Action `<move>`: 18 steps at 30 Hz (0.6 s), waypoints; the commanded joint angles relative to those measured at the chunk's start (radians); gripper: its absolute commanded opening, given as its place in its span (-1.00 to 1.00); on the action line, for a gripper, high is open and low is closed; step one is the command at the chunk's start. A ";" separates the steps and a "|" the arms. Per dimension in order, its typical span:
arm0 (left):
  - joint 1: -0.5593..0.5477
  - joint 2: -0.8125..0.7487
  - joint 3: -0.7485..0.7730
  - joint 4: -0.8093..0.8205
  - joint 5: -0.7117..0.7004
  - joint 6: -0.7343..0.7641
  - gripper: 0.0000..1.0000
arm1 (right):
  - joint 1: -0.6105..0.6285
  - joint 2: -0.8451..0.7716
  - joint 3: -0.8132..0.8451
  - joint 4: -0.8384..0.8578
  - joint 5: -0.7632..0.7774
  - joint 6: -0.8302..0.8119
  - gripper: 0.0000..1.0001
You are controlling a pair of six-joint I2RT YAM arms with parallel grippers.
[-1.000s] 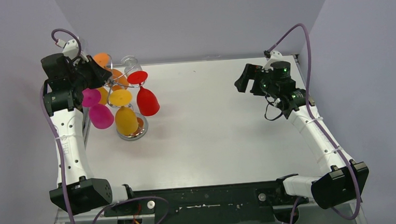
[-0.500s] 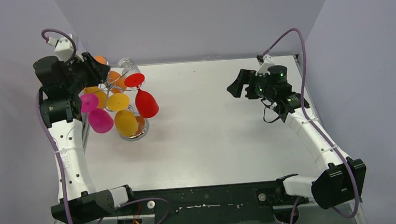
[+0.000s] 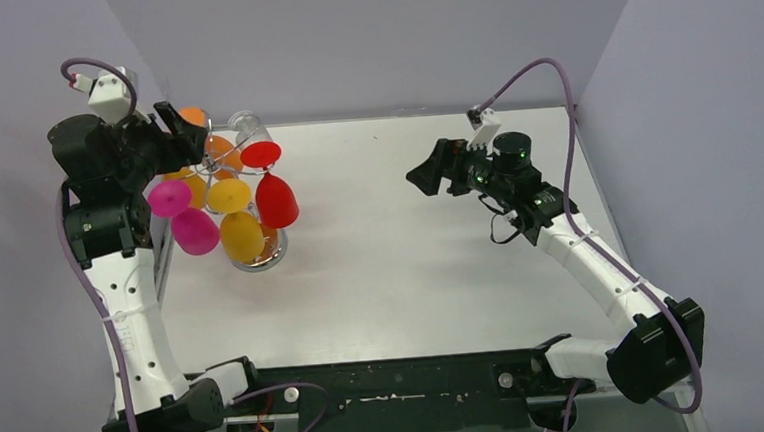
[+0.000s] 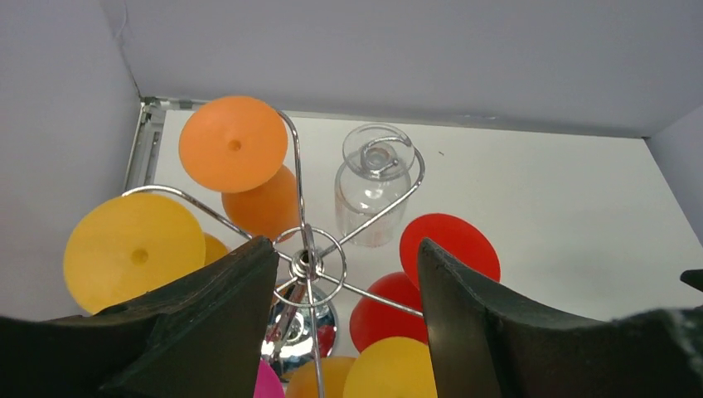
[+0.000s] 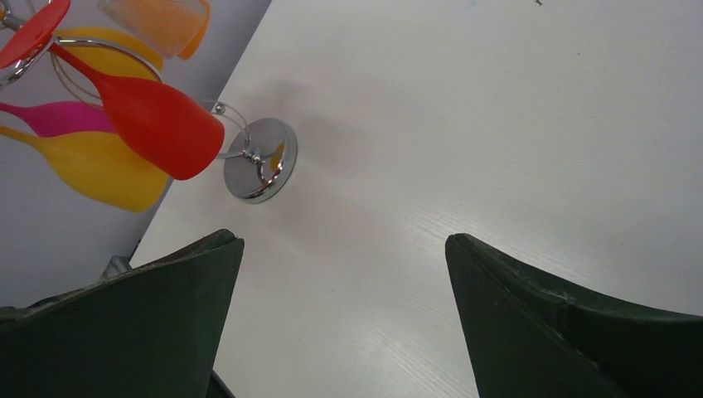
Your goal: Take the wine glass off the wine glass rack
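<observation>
The wine glass rack (image 3: 256, 260) stands at the table's far left, a silver wire stand on a shiny round base (image 5: 261, 159). Several wine glasses hang upside down from its arms: red (image 3: 277, 200), yellow (image 3: 242, 235), pink (image 3: 194, 231), orange (image 4: 233, 143) and clear (image 4: 373, 186). My left gripper (image 3: 181, 136) hovers over the rack's top, open (image 4: 344, 249), with the wire hub (image 4: 308, 261) showing between its fingers and nothing held. My right gripper (image 3: 426, 178) hangs open (image 5: 341, 240) above bare table, pointing at the rack, well to its right.
The left wall runs close behind the rack and the back wall (image 3: 378, 46) lies just beyond it. White tabletop (image 3: 412, 274) stretches between the rack and the right arm.
My left gripper has opened from shut and risen a little up and to the left over the rack. The right arm has swung left toward the rack, staying open.
</observation>
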 commanded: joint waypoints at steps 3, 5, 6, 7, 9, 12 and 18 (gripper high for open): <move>-0.054 -0.172 -0.024 -0.131 -0.056 -0.042 0.20 | 0.050 -0.026 -0.060 0.131 0.064 0.051 1.00; -0.077 -0.247 -0.091 -0.110 -0.104 -0.086 0.20 | 0.059 -0.045 -0.072 0.141 0.081 0.059 1.00; -0.079 -0.282 -0.113 -0.094 -0.117 -0.111 0.20 | 0.063 -0.054 -0.075 0.143 0.082 0.061 1.00; -0.079 -0.309 -0.134 -0.074 -0.108 -0.130 0.20 | 0.069 -0.064 -0.081 0.145 0.084 0.062 1.00; -0.079 -0.345 -0.173 -0.061 -0.050 -0.178 0.20 | 0.083 -0.080 -0.089 0.149 0.087 0.069 1.00; -0.082 -0.402 -0.273 -0.080 0.004 -0.224 0.19 | 0.106 -0.099 -0.101 0.149 0.091 0.074 1.00; -0.088 -0.498 -0.369 -0.147 -0.065 -0.244 0.19 | 0.152 -0.114 -0.120 0.154 0.129 0.097 1.00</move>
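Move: The yellow wine glass hanging at the rack's near side has its middle about 6 cm back, 4 cm right and 13 cm below the left hand. At the same depth below that hand, the magenta glass hangs about 6 cm back and 6 cm left, and the red one level with it and some 10 cm right. From the right hand, the yellow glass lies roughly 34 cm left, 5 cm back and 2 cm higher. Draw the left gripper back about 12 cm and some 5 cm right, clear of the rack, then sink about 4 cm at the end so that it faces the yellow glass's foot from the near side. Roll its left side down some 10 degrees and keep the fingers part open. Ease the wide-open right gripper about 4 cm back and left, dipping and rising again on the way. ##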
